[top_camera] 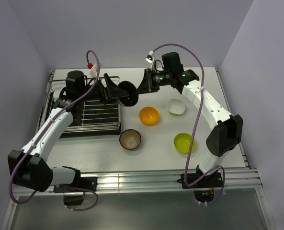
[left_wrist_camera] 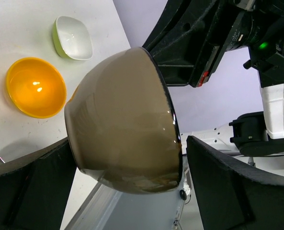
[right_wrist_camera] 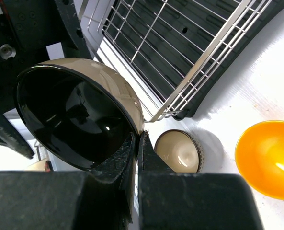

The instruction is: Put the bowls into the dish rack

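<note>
A bowl (top_camera: 128, 93), tan outside and glossy black inside, hangs on its side in the air just off the dish rack's right edge. My right gripper (right_wrist_camera: 141, 136) is shut on this bowl's (right_wrist_camera: 74, 120) rim. My left gripper (left_wrist_camera: 128, 143) is open, one finger on either side of the bowl's (left_wrist_camera: 127, 124) tan outside, with a gap showing at the right finger. The chrome wire dish rack (top_camera: 91, 112) on its black tray lies at the left. On the table stand an orange bowl (top_camera: 149, 115), a white bowl (top_camera: 176, 107), a lime bowl (top_camera: 184, 142) and a dark bowl with a tan inside (top_camera: 130, 139).
The two arms meet over the table's far middle, the left gripper (top_camera: 114, 91) and the right gripper (top_camera: 142, 88) close together. The rack (right_wrist_camera: 189, 52) has a raised wire rim. Walls close in the table at the back and both sides.
</note>
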You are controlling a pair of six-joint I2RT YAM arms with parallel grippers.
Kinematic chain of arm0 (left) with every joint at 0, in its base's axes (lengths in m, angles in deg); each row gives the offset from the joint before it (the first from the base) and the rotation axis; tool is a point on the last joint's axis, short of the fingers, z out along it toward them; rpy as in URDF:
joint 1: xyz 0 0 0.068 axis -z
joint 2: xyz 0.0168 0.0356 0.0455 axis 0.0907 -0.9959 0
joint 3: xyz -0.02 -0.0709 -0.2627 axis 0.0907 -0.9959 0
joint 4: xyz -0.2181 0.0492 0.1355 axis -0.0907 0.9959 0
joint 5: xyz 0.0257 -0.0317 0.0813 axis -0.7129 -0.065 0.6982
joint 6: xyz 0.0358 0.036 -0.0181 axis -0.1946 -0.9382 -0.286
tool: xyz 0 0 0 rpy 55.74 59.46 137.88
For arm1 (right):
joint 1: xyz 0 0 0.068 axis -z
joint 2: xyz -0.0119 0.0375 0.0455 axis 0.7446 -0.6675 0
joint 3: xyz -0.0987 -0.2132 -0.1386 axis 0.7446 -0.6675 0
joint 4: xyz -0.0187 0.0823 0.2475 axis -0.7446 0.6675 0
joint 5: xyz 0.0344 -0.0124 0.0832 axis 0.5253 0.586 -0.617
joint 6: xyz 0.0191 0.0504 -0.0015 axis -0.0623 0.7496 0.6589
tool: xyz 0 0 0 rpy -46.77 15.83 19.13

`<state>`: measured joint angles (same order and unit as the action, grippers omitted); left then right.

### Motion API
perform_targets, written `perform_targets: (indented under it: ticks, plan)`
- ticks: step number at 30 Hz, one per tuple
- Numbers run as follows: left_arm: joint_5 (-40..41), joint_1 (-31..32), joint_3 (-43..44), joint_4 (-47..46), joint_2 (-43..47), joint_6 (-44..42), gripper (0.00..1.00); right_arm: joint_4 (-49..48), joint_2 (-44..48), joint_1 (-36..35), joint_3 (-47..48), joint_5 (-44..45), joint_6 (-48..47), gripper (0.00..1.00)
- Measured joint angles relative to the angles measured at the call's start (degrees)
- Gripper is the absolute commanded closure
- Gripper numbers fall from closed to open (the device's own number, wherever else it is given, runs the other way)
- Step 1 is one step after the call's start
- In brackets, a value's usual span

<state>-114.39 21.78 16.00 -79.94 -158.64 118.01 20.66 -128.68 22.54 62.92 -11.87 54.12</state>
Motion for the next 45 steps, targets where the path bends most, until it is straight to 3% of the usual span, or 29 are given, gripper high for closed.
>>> perform_targets:
  ticks: [4,5,6,8,11,12,13,16,17,20,25,36,40,43,45]
  plan:
    - [0.04,-0.04,0.0,0.0,-0.28,0.2,0.19,-0.02,0.0,-0.35,0.09,-0.11,-0.17,1.0]
    - [0.07,-0.11,0.0,0.11,-0.33,0.15,0.28,-0.02,0.0,-0.37,0.11,-0.17,-0.17,1.0]
    - [0.02,-0.17,0.0,0.17,-0.35,0.24,0.42,-0.04,0.0,-0.37,0.11,-0.24,-0.2,1.0]
    - [0.42,-0.35,-0.17,0.39,-0.35,-0.31,0.47,0.0,0.0,-0.35,0.15,0.13,-0.28,1.0]
    - [0.35,-0.44,-0.59,0.24,-0.35,0.09,0.75,0.17,0.0,-0.37,0.15,0.35,-0.39,1.0]
    - [0.37,-0.44,-0.59,0.2,-0.35,0.07,0.93,0.22,0.0,-0.37,0.15,0.39,-0.39,1.0]
    - [0.39,-0.44,-0.61,0.22,-0.35,0.0,1.0,0.22,0.0,-0.37,0.15,0.46,-0.42,0.99]
    - [0.42,-0.76,-0.63,0.39,-0.35,-0.33,1.0,0.24,0.0,-0.37,0.17,0.52,-0.37,0.8]
    - [0.37,-1.01,-0.63,0.44,-0.35,-0.66,1.0,0.2,0.0,-0.37,0.17,0.48,-0.31,0.67]
    - [0.26,-2.47,-0.63,1.44,-0.13,-1.57,1.0,-0.02,0.0,-0.63,0.59,-0.57,-0.09,0.48]
    - [0.52,-6.47,-1.46,3.91,1.01,-3.93,1.0,-0.31,0.0,-1.16,1.62,-1.66,-0.31,0.34]
    - [1.73,-18.95,-1.7,17.51,3.67,-16.31,1.0,0.15,0.02,-1.18,1.62,-1.6,-1.14,0.3]
    - [5.01,-24.68,1.29,26.14,4.46,-24.94,1.0,0.7,0.02,-1.16,1.62,-1.33,-1.88,0.21]
    - [7.1,-29.09,4.68,32.39,4.66,-31.23,1.0,1.29,0.02,-1.18,1.62,-1.01,-2.21,0.06]
    - [8.22,-31.61,6.71,35.93,4.66,-34.82,1.0,1.6,0.02,-1.16,1.62,-0.76,-2.56,0.05]
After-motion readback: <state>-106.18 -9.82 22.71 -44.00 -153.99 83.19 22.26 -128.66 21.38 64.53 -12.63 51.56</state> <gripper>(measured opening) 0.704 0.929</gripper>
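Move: The dark bowl sits on edge between the left hand's open fingers, its middle about 4 cm to the right and level. The dish rack's middle is some 15 cm ahead, 25 cm left and 29 cm below; the brown bowl 5 cm back, 4 cm right, the orange bowl 10 cm ahead, 15 cm right, both about 32 cm down. From the right hand, which pinches its rim, the dark bowl's middle is about 7 cm left and 2 cm back. Nearly in place at first, the left hand closes its fingers on the dark bowl's sides; the right hand, hardly moving, then opens and lets go of the rim. The left hand speeds off to the left, about 20 cm and sinking some 5 cm, carrying the bowl from the right gripper to over the dish rack, while its fingers tip farther down and swing counter-clockwise some 25 degrees towards forward. ##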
